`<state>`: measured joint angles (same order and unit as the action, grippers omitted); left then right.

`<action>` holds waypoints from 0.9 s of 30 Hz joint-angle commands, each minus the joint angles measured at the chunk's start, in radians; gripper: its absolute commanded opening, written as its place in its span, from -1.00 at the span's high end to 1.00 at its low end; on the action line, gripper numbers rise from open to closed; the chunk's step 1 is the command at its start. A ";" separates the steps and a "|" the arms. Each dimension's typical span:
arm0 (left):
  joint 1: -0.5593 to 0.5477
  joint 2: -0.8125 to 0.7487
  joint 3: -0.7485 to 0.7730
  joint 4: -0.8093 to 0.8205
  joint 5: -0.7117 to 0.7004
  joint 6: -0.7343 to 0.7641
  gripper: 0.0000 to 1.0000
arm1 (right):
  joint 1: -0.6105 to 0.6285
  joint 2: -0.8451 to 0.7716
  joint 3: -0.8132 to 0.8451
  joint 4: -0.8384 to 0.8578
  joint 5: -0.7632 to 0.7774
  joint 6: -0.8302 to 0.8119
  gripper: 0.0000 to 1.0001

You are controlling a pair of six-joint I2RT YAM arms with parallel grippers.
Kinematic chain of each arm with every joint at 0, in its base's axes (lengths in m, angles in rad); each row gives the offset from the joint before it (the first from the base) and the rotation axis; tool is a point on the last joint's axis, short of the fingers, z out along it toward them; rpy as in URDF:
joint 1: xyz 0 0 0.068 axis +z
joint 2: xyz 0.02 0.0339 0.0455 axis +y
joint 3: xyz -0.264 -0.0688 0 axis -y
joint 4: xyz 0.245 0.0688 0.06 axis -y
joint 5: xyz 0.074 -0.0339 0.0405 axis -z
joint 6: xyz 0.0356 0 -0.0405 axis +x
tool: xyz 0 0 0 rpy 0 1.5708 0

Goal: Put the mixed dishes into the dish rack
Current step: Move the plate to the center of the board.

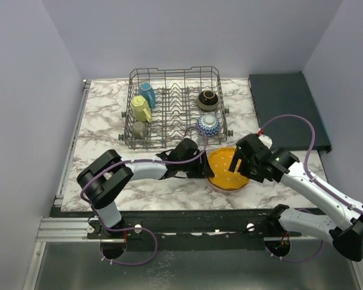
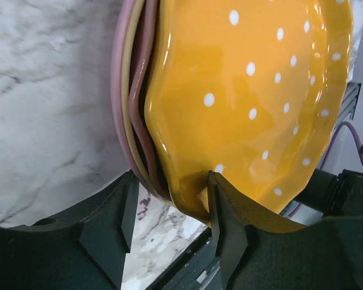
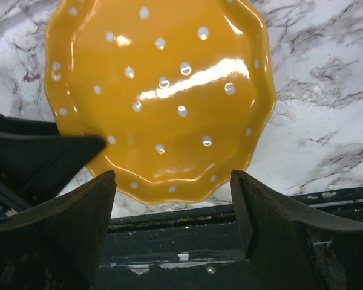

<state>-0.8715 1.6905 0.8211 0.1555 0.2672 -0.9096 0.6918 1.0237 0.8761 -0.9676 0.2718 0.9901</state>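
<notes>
An orange white-dotted plate [image 1: 228, 170] [image 2: 254, 90] [image 3: 163, 84] lies on a pink plate [image 2: 118, 90] near the table's front edge. My left gripper [image 1: 201, 164] [image 2: 172, 205] is closed over their stacked left rims, one finger on the orange face and the other against the pink rim. My right gripper [image 1: 242, 162] [image 3: 172, 199] hovers open over the plate's right side, holding nothing. The dish rack [image 1: 175, 77] holds a blue mug [image 1: 147, 93], a yellow-green mug [image 1: 141, 109], a grey cup [image 1: 138, 128], a dark brown bowl [image 1: 207, 99] and a blue-white bowl [image 1: 208, 125].
A dark flat tray [image 1: 287, 106] lies at the back right of the marble table [image 1: 103, 121]. A black rail [image 1: 187, 220] runs along the front edge just below the plates. Grey walls enclose the sides and back.
</notes>
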 commanded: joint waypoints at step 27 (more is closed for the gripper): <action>-0.141 -0.345 -0.180 -0.053 -0.074 -0.032 -0.02 | -0.362 0.247 0.059 0.295 -0.042 -0.233 -0.72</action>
<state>-1.0077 1.4208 0.6750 0.1230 0.2203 -0.9600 0.3367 1.2526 0.9760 -0.7319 0.2951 0.7574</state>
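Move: The orange plate, top of a small stack, has its middle about 7 cm right of the left hand and 3 cm ahead, roughly 1 cm below; its left rim lies between those half-open fingers. From the wide-open, empty right hand the plate's middle is some 4 cm ahead, 1 cm left and 8 cm down. The blue patterned bowl sits about 21 cm ahead of the right hand and 10 cm left, the dark panel's middle roughly 27 cm ahead and 23 cm right. Back towards the base, some 6.5 cm, the left hand drags the plate stack by its rim, opening unchanged, then rises about 4 cm clear of it at the end. Meanwhile the empty, wide-open right hand swings forward about 10 cm and 5 cm to the right over the plate to its far rim, rising slightly before sinking back and turning some 10 degrees clockwise. ##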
